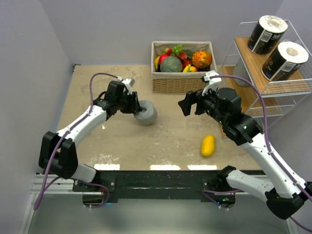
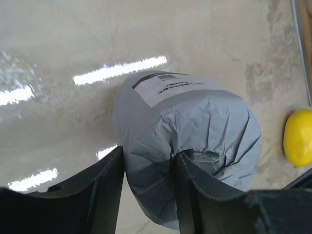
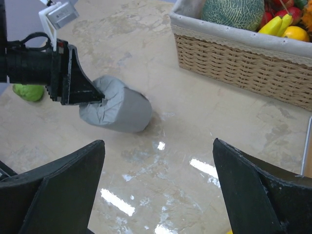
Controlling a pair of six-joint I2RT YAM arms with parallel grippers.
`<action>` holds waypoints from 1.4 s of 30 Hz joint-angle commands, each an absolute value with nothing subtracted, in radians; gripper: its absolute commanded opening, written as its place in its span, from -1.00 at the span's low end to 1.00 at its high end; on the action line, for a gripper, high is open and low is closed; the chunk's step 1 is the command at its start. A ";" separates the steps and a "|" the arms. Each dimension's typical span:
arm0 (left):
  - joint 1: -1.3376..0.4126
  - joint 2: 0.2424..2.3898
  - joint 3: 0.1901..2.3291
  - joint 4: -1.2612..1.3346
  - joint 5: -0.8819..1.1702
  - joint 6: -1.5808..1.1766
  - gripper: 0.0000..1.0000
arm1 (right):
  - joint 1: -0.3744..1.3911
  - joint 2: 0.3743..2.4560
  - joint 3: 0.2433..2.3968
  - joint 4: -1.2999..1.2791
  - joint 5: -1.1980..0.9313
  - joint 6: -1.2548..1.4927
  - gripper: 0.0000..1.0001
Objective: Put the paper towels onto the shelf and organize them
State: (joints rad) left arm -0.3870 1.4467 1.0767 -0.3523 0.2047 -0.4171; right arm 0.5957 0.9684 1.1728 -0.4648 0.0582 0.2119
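Observation:
A grey-wrapped paper towel roll [image 1: 146, 115] is held tilted in my left gripper, left of centre. My left gripper [image 1: 135, 108] is shut on its near end, pinching the wrapped wall of the roll [image 2: 195, 122]: one finger presses into the core hollow and the other sits outside. Across the table my right gripper [image 1: 187, 105] hangs open with nothing between its fingers, facing the grey roll [image 3: 122, 109]. On the top board of the white wire shelf [image 1: 253, 63] at the right stand two black-labelled rolls [image 1: 267, 34] [image 1: 284, 60].
A wicker basket [image 1: 183, 80] of fruit stands at the back centre, between the arms and the shelf. A yellow mango [image 1: 208, 145] lies on the table near the right arm. A small green object [image 3: 28, 91] lies beyond the left gripper.

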 commanded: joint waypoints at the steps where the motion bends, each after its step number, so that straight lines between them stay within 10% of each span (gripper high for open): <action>1: -0.387 1.460 1.069 -0.362 0.302 -0.451 -0.04 | 0.600 0.989 1.198 -0.521 0.078 0.227 0.90; 8: -0.385 1.470 1.192 -0.454 0.256 -0.417 0.62 | 0.600 1.026 1.239 -0.606 0.116 0.244 0.89; 16: -0.319 1.385 1.276 -0.497 0.003 -0.387 0.89 | 0.624 1.153 1.288 -0.653 0.104 0.316 0.78; 29: -0.192 0.867 0.818 -0.307 -0.262 -0.336 0.89 | 0.859 1.457 1.420 -0.511 0.150 0.414 0.64; 42: -0.206 0.660 0.813 -0.330 -0.468 -0.368 0.86 | 0.963 1.819 1.683 -0.528 0.163 0.373 0.40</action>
State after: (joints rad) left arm -0.1997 0.6510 0.7872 -0.3248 -0.3389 -0.3706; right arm 0.9565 1.7855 1.6196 -0.5484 0.1390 0.3809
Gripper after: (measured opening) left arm 0.935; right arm 0.707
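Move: The grey paper towel roll hangs in the left fingers, its middle about 4 cm to their right, 1 cm ahead and 5 cm below. From the empty right hand it lies roughly 18 cm to the left, 9 cm ahead and 23 cm lower. The fruit basket stands straight ahead of the right hand, some 32 cm out and 24 cm down; the yellow squash is about 11 cm to that hand's right, 2 cm back and 30 cm down. Down and slightly back, some 2 cm, goes the left hand to set the held roll on the table; its fingers open wide and let go, then it rises and swings away left about 18 cm, drawing back and tipping its fingers up. Meanwhile the right hand sinks, then sweeps left roughly 21 cm, about 14 cm down overall, towards the roll, tilting its fingers down some 20 degrees and narrowing them part-way, still clear of it. ##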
